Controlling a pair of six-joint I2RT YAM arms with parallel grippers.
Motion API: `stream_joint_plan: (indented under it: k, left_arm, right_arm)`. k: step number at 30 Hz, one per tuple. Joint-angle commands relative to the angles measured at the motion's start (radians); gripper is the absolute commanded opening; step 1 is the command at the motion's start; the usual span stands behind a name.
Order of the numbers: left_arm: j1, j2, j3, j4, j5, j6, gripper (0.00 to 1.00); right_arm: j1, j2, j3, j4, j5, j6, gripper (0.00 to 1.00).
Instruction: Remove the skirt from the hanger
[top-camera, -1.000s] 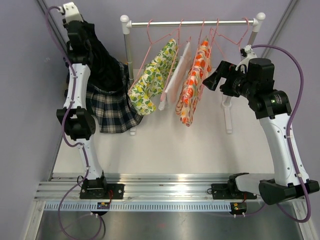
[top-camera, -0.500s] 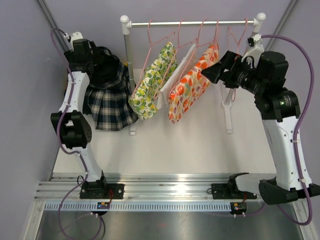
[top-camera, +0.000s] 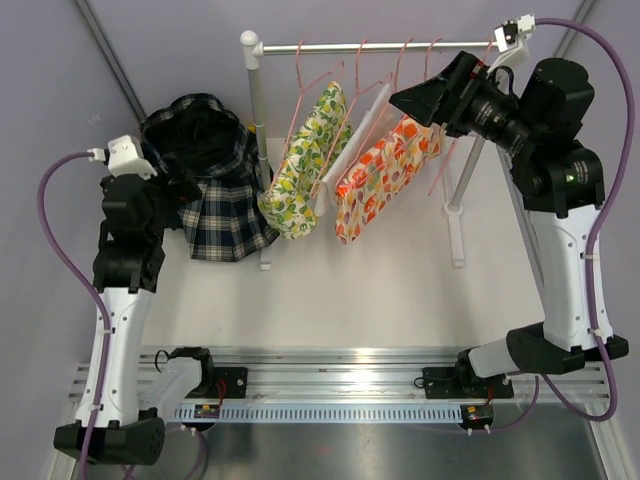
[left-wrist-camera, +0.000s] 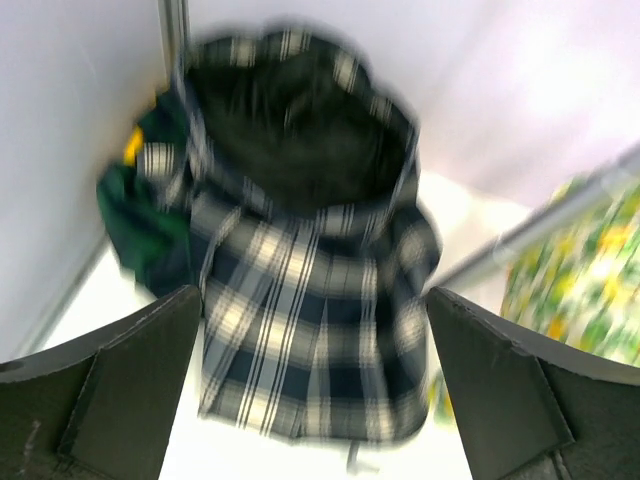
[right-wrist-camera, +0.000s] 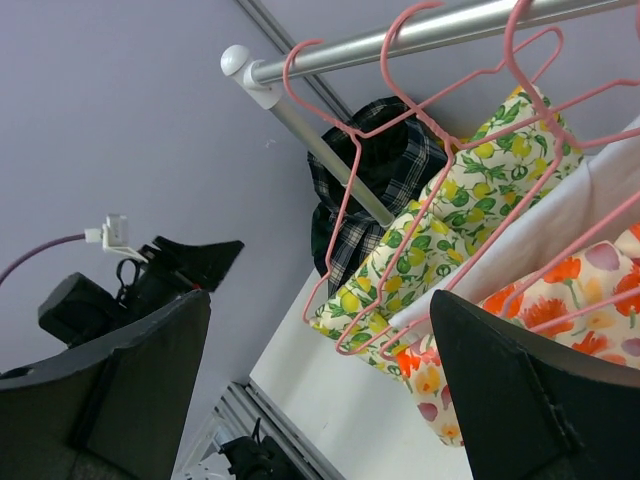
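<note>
The dark plaid skirt (top-camera: 222, 205) lies in a heap on the table at the far left, off its hanger, and fills the left wrist view (left-wrist-camera: 300, 270). My left gripper (top-camera: 180, 190) is open just in front of it, apart from the cloth, holding nothing. The pink hanger (right-wrist-camera: 333, 241) at the left end of the rail (top-camera: 380, 45) holds a lemon-print garment. My right gripper (top-camera: 425, 95) is open high up beside the orange floral garment (top-camera: 385, 170), its jaws wide with nothing between them.
A lemon-print garment (top-camera: 305, 160) and a white one (top-camera: 350, 135) hang on pink hangers between the plaid skirt and the floral piece. The rack's left post (top-camera: 258, 110) stands right beside the plaid skirt; its right post (top-camera: 455, 200) is under my right arm.
My left gripper opened, let go of the plaid skirt and drew back toward the near left. The skirt dropped onto the table. My right gripper rose to the rail; the hanging garments swung.
</note>
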Motion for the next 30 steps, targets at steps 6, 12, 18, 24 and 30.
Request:
stream_joint_plan:
  k: [6,12,18,24,30]
  left_arm:
    - [-0.003,-0.202,-0.169,-0.099,0.082,0.025,0.99]
    - [-0.003,-0.255,-0.198,-0.139,0.083,0.048,0.99]
    - [-0.003,-0.289,-0.241,-0.133,0.086,0.06,0.99]
    - [-0.003,-0.299,-0.294,-0.114,0.083,0.068,0.99]
    - [-0.003,-0.304,-0.314,-0.097,0.088,0.068,0.99]
  right_arm:
    - [0.127,0.159,0.013,0.052,0.045,-0.025,0.97]
    - [0.147,0.224,0.029,0.001,0.157,-0.088,0.94]
    - [0.147,0.185,-0.054,-0.012,0.269,-0.126,0.94]
    - [0.147,0.103,-0.131,0.006,0.274,-0.114,0.95]
    - [0.145,0.058,-0.128,-0.002,0.303,-0.134,0.97]
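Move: From the right hand, high over the table, the orange floral skirt on its hanger is about 13 cm ahead, 2 cm left and some 27 cm below. The rack's rod crosses straight ahead, about 14 cm out and 6 cm below. The white skirt is about 7 cm left of the floral one, the lemon skirt about 15 cm left of it. From the left hand, the floral skirt is roughly 12 cm ahead, 43 cm right and 11 cm below. Dip the right gripper about 12 cm towards the floral skirt's hanger, sweeping forward and left first, then ease back a few centimetres and to the right. Tip the fingers down and lower their left side, keeping them open, with the hanger's near corner coming between them in view. Draw the left gripper back about 7 cm and down 10, open, away from the dropped plaid skirt. ##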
